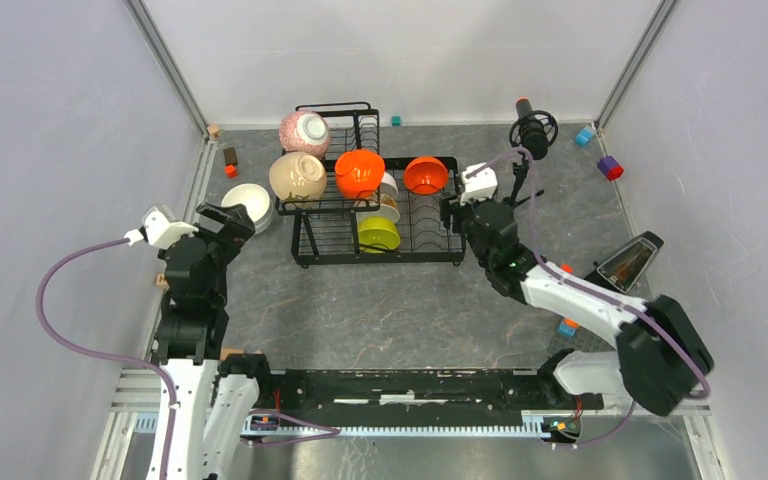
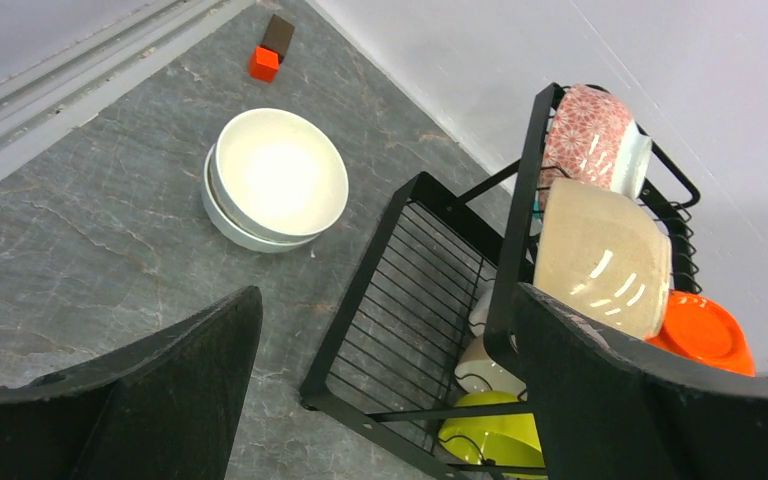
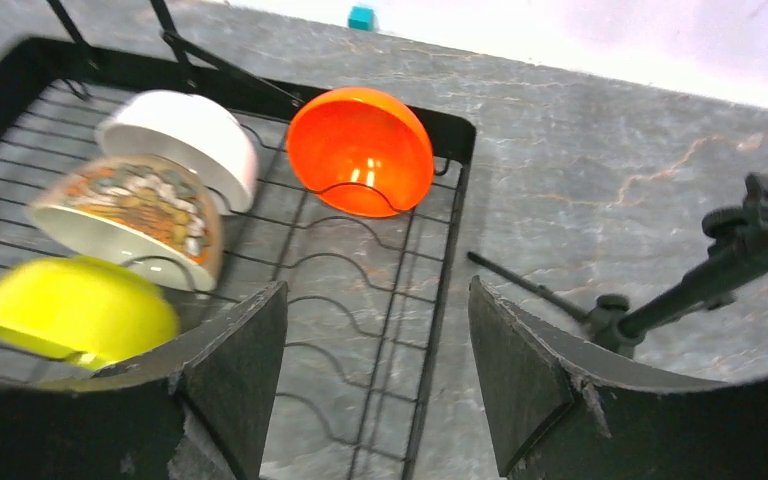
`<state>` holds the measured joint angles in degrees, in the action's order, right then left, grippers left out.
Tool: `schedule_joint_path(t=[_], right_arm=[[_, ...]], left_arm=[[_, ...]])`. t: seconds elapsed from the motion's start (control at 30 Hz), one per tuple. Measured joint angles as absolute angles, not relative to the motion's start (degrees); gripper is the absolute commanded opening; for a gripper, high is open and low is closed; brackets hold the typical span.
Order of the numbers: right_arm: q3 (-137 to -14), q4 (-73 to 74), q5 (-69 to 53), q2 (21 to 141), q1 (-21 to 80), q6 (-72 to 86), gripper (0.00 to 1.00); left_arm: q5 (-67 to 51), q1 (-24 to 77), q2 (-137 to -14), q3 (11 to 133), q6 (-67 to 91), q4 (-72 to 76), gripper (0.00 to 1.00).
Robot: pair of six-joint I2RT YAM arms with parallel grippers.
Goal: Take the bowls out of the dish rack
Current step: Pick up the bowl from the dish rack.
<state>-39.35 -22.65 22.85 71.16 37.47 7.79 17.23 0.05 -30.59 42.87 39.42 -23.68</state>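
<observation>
The black wire dish rack [image 1: 380, 262] stands at the middle back. On its upper shelf lie a pink-speckled bowl [image 1: 304, 132], a beige bowl [image 1: 297, 177] and an orange bowl [image 1: 359, 172]. The lower tray holds a second orange bowl [image 3: 360, 150], a white bowl [image 3: 185, 135], a dark-patterned bowl [image 3: 130, 215] and a lime green bowl [image 3: 65, 310]. Two white bowls [image 2: 278, 180] sit stacked on the table left of the rack. My left gripper [image 2: 385, 295] is open and empty above the table left of the rack. My right gripper [image 3: 377, 288] is open and empty over the rack's right edge.
A black microphone tripod [image 1: 532, 130] stands just right of the rack, close to my right arm. Small blocks lie about: orange [image 2: 264, 63] and brown [image 2: 279, 35] at the back left, teal [image 3: 361, 17] behind the rack, blue [image 1: 584, 136] and purple [image 1: 610, 167] at the right. Grey walls close in both sides.
</observation>
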Motion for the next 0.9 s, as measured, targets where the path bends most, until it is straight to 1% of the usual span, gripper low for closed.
schedule_joint_path(t=[0.27, 0.47, 0.7, 0.9], right_arm=[[-40.56, -38.00, 22.52, 88.09, 36.05, -11.16, 0.71], [-44.58, -45.84, 22.50, 96.44, 34.96, -21.69, 0.71], [-54.78, -48.01, 19.40, 106.50, 31.92, -27.51, 0.70], [-60.42, -45.82, 16.75, 111.37, 30.17, -29.21, 0.69]], left_arm=[[20.56, 1.85, -28.38, 42.68, 39.38, -23.97, 1.00], [20.97, 2.48, -27.92, 42.65, 39.38, -23.94, 1.00], [20.47, 2.76, -27.86, 42.28, 38.92, -23.88, 1.00], [19.90, 2.76, -27.75, 42.11, 38.37, -23.77, 1.00]])
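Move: The orange bowl at the back right of the rack's lower tier lies about 18 cm ahead of the right hand, 5 cm to its left and 12 cm below. In the row beside it, from that hand, the white bowl stands some 16 cm ahead and 14 left, the patterned bowl 10 ahead and 15 left, the lime bowl 4 ahead and 17 left, all similarly low. From the left hand, the orange bowl is roughly 27 cm ahead, 40 cm right and 19 below. No contact can be seen yet: the right hand heads for the orange bowl in the lower tier, reaching forward about 15 cm and dropping some 5 cm, mostly early on. Meanwhile the wrist rolls around 30 degrees, its left side going down, and the fingertips tip slightly up; the fingers stay open, ending close over the bowl's right side. ##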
